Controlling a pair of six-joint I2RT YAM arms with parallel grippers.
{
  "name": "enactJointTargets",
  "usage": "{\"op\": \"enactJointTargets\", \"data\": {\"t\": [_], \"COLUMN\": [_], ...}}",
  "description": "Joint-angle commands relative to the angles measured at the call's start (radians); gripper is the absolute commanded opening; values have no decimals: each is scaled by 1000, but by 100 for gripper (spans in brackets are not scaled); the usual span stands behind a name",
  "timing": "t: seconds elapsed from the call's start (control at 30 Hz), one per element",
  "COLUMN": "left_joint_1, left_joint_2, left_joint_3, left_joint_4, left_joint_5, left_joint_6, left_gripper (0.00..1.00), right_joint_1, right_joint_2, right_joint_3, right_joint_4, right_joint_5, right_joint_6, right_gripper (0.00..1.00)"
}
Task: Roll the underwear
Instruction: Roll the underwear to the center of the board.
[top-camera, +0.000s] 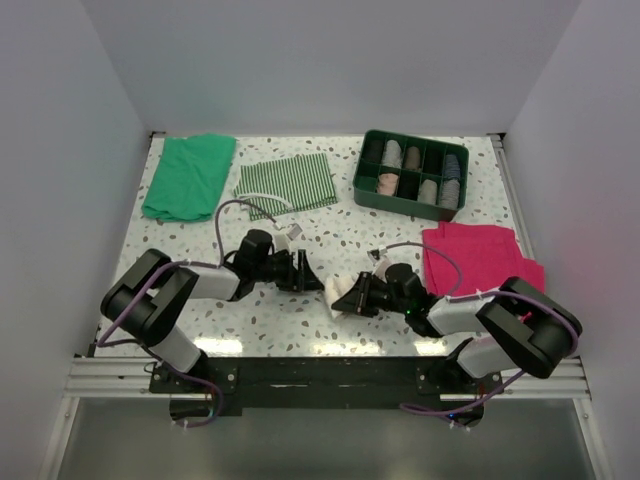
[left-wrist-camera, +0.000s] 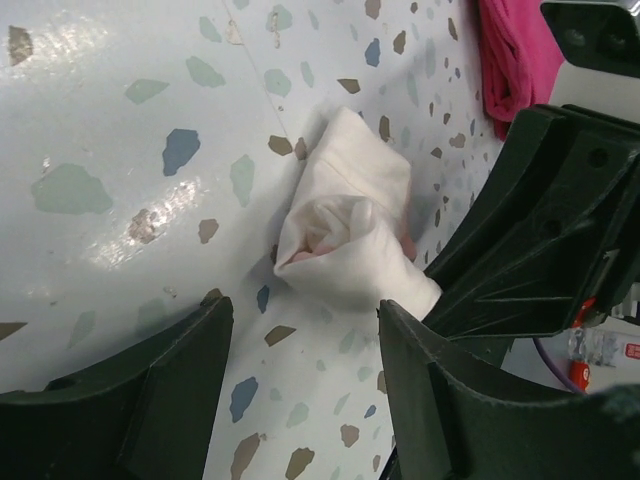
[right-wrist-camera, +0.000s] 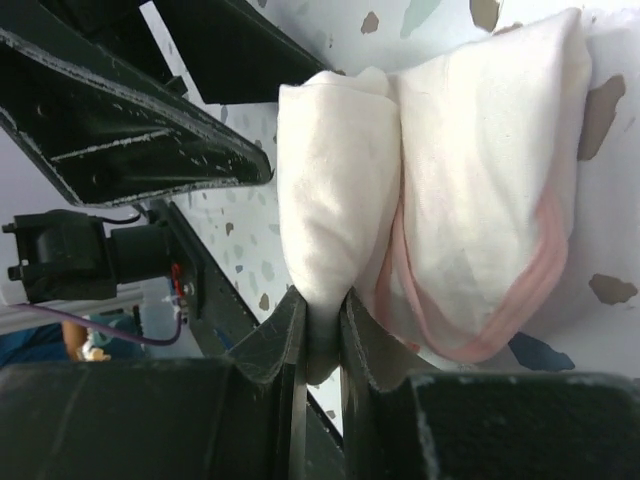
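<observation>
The underwear (right-wrist-camera: 440, 190) is a white, partly rolled bundle with pale pink edging, lying on the speckled table between the two arms (top-camera: 335, 291). My right gripper (right-wrist-camera: 322, 305) is shut on a fold at the roll's end, the cloth pinched between its fingers. In the left wrist view the underwear (left-wrist-camera: 345, 225) lies just beyond my left gripper (left-wrist-camera: 305, 325), which stands open with only bare table between its fingers. The two grippers face each other closely, the left gripper (top-camera: 305, 272) to the left of the bundle and the right gripper (top-camera: 348, 298) on it.
A bright magenta cloth (top-camera: 475, 255) lies to the right, behind the right arm. A green-and-white striped cloth (top-camera: 285, 183) and a green cloth (top-camera: 188, 175) lie at the back left. A dark green compartment tray (top-camera: 372, 190) with rolled items stands at the back right.
</observation>
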Motion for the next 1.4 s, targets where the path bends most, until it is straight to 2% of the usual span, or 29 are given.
{"op": "enactJointTargets", "data": {"t": [0.0, 0.17, 0.47, 0.57, 0.67, 0.7, 0.8, 0.83, 0.9, 1.0, 1.03, 1.1, 1.13, 1.3, 1.37], "left_joint_1": [-22, -27, -33, -42, -56, -62, -68, -70, -73, -80, -84, -91, -94, -100, -104], "left_joint_2": [37, 91, 167, 190, 201, 203, 200, 195, 181, 146, 134, 102, 91, 33, 8], "left_joint_3": [3, -12, -18, -4, 0, 0, -1, -1, 5, 28, 35, 60, 69, 112, 120], "left_joint_4": [164, 285, 348, 347, 339, 339, 335, 332, 315, 244, 218, 134, 100, -87, -154], "left_joint_5": [51, 67, 83, 86, 72, 66, 52, 48, 32, -4, -17, -61, -77, -172, -192], "left_joint_6": [-57, -123, -140, -138, -135, -137, -143, -144, -140, -118, -109, -79, -69, -35, -31], "left_gripper": [65, 65, 64, 59, 45, 32, 13, 10, 1, 0, 0, 0, 0, 0, 0], "right_joint_1": [1, 1, 1, 1, 3, 3, 3, 3, 3, 12, 19, 44, 53, 142, 205], "right_joint_2": [-26, -5, 12, 24, 20, 10, -12, -19, -36, -81, -121, -163, -201, -286, -284], "right_joint_3": [31, 20, 20, 11, 13, 20, 28, 31, 54, 104, 121, 181, 201, 327, 362], "right_joint_4": [-242, -196, -193, -169, -175, -187, -228, -241, -282, -411, -510, -663, -704, -973, -1023], "right_joint_5": [37, 15, 15, 8, 8, 9, 12, 12, 18, 62, 92, 176, 205, 400, 506], "right_joint_6": [-94, -86, -88, -80, -88, -91, -104, -115, -130, -184, -218, -253, -287, -374, -391], "right_gripper": [8, 8, 8, 8, 8, 8, 11, 19, 27, 44, 51, 59, 67, 75, 76]}}
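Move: Some 5 cm to the right of the open left fingers, about 1 cm nearer the base and 2 cm lower, is the middle of the half-rolled underwear. The right hand already pinches its near right part, so from that hand the middle lies about 3 cm left, 2 cm ahead and 2 cm down. The striped cloth lies roughly 24 cm ahead and 6 cm left of the left hand; the pink cloth is about 31 cm right and 7 cm ahead of the right hand. Lowering the pinched part about 2 cm towards the board, the right hand holds it there while the left slides about 3 cm right to the underwear, dips slightly and shuts its fingers on the rolled fold. Then the right fingers open and let go, rising about 4 cm and easing a little right with the fingertips tilting some 20 degrees further down; the left keeps its pinch and starts to lift slightly. ##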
